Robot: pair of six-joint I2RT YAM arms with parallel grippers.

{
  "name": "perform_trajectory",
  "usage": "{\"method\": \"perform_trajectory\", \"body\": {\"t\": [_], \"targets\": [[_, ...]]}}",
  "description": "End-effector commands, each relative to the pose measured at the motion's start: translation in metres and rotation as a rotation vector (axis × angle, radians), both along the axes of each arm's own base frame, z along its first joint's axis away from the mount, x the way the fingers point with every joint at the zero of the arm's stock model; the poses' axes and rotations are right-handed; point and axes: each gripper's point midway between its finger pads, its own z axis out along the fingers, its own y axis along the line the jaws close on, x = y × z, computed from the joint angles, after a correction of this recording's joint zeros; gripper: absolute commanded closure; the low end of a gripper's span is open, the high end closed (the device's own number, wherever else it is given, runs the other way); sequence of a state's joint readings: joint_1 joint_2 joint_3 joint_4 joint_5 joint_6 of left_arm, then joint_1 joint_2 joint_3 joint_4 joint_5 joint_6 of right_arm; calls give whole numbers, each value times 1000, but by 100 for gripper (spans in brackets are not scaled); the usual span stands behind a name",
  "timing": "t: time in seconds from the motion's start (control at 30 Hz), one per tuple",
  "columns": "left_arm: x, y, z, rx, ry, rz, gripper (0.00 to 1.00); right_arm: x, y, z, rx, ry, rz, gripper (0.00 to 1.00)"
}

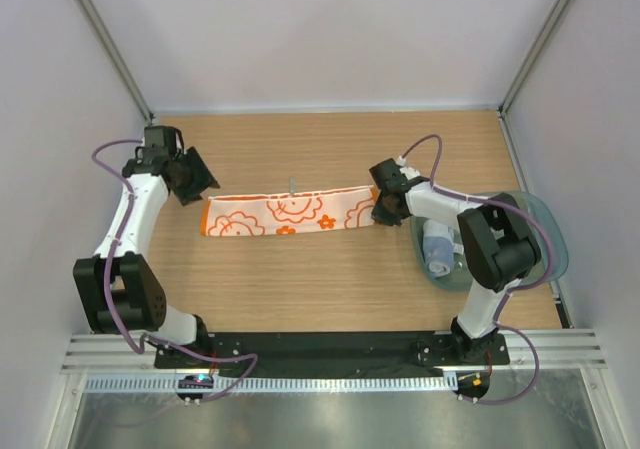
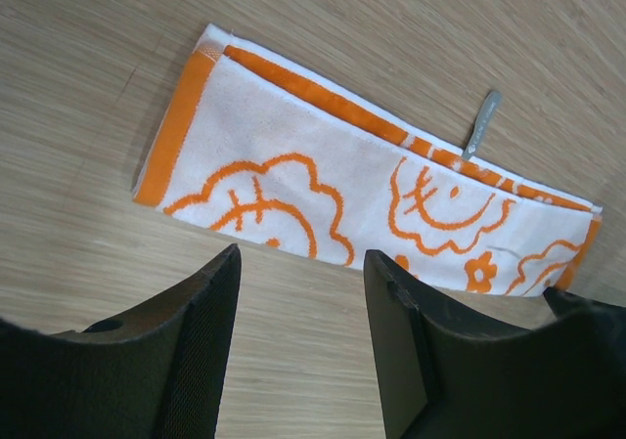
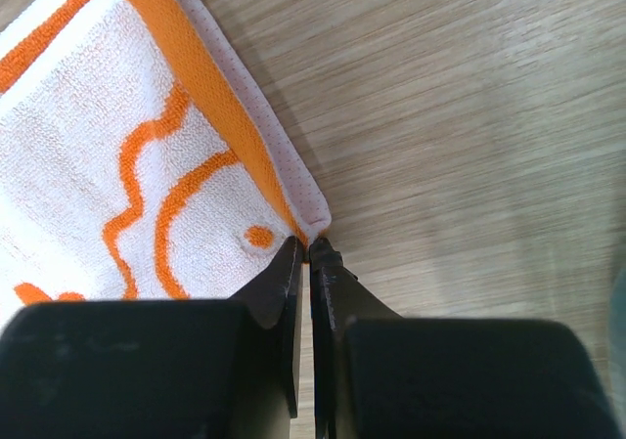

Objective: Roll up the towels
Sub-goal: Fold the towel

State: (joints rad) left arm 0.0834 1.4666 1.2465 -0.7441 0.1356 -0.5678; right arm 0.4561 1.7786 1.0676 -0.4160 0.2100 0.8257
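Note:
A white towel with orange flowers and orange borders (image 1: 290, 212) lies folded into a long strip across the middle of the wooden table. My right gripper (image 1: 383, 209) is at its right end. In the right wrist view the jaws (image 3: 303, 246) are closed to a thin slit, pinching the corner of the towel (image 3: 117, 165). My left gripper (image 1: 195, 181) is open and empty, just off the towel's left end. In the left wrist view its fingers (image 2: 303, 258) stand wide apart above bare wood, with the towel (image 2: 333, 195) lying flat beyond them.
A teal bin (image 1: 545, 229) stands at the right edge and holds a rolled blue and white towel (image 1: 437, 244). A grey hang loop (image 2: 481, 124) sticks out from the towel's far edge. White walls enclose the table at the back and on both sides.

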Motion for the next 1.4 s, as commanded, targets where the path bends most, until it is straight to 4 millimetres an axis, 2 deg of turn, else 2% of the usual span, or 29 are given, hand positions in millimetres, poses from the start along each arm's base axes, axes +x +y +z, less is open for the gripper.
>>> {"method": "perform_trajectory", "body": {"t": [0.0, 0.2, 0.3, 0.33, 0.4, 0.43, 0.5, 0.53, 0.63, 0.67, 0.7, 0.73, 0.77, 0.8, 0.83, 1.03, 1.2, 1.33, 1.37], "targets": [[-1, -5, 10, 12, -37, -26, 45, 0, -17, 16, -79, -25, -3, 99], [-5, -10, 11, 36, -33, -40, 45, 4, -31, 65, -138, -90, 2, 99], [-11, -26, 9, 22, -20, -60, 46, -2, -35, 79, -155, -96, 22, 99], [-15, -49, 7, 35, -20, -118, 46, -5, -36, 80, -153, -91, 30, 99], [-18, -72, 5, 40, -21, -154, 46, -10, -34, 83, -131, -93, 44, 99], [-21, -99, 5, 30, -35, -202, 46, -13, -34, 83, -126, -92, 48, 99], [-25, -124, -6, 18, -18, -241, 47, -16, -33, 84, -116, -91, 57, 99], [-30, -145, -9, 1, -12, -267, 48, -17, -31, 85, -107, -92, 65, 99], [-31, -176, -25, -3, 14, -310, 50, -21, -32, 87, -110, -87, 78, 99], [-37, -197, -29, -9, 16, -348, 51, -22, -32, 88, -109, -89, 83, 99], [-38, -207, -31, -13, 19, -365, 51, -21, -32, 90, -107, -94, 83, 99], [-41, -217, -44, -5, 49, -385, 52, -22, -32, 90, -107, -92, 86, 99], [-40, -221, -50, 22, 47, -379, 53, -22, -32, 94, -101, -101, 87, 99], [-45, -236, -51, 26, 45, -412, 53, -22, -31, 94, -99, -102, 89, 99], [-46, -241, -64, 39, 74, -417, 54, -22, -31, 96, -97, -106, 91, 99], [-47, -262, -92, 37, 102, -417, 55, -23, -29, 97, -91, -106, 104, 99], [-42, -271, -92, 34, 74, -406, 62, -27, -31, 94, -95, -103, 108, 99], [-37, -275, -88, 32, 55, -390, 81, -30, -32, 90, -93, -96, 112, 99], [-36, -276, -88, 30, 54, -391, 82, -30, -32, 88, -95, -91, 112, 99]]}}
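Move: The left hand, empty, hangs about 15 cm above the towel. Its goal, the middle of the towel's near edge, lies some 22 cm right and 3 cm back; the grey tag past the far edge is about 21 cm right and 10 cm ahead. The right hand already pinches the towel's near right corner; from it that mid-edge lies 23 cm left and 1 cm back, the rolled blue towel 16 cm right and 8 cm back. Sweeping fast some 26 cm to its right, then sinking about 11 cm and drawing back 6, the left hand comes down towards the middle of the towel's near edge, turning about 25 degrees clockwise while its fingers close most of the way. The right hand, keeping its pinch, lifts the corner roughly 8 cm and draws it about 3 cm right and 3 cm back. ##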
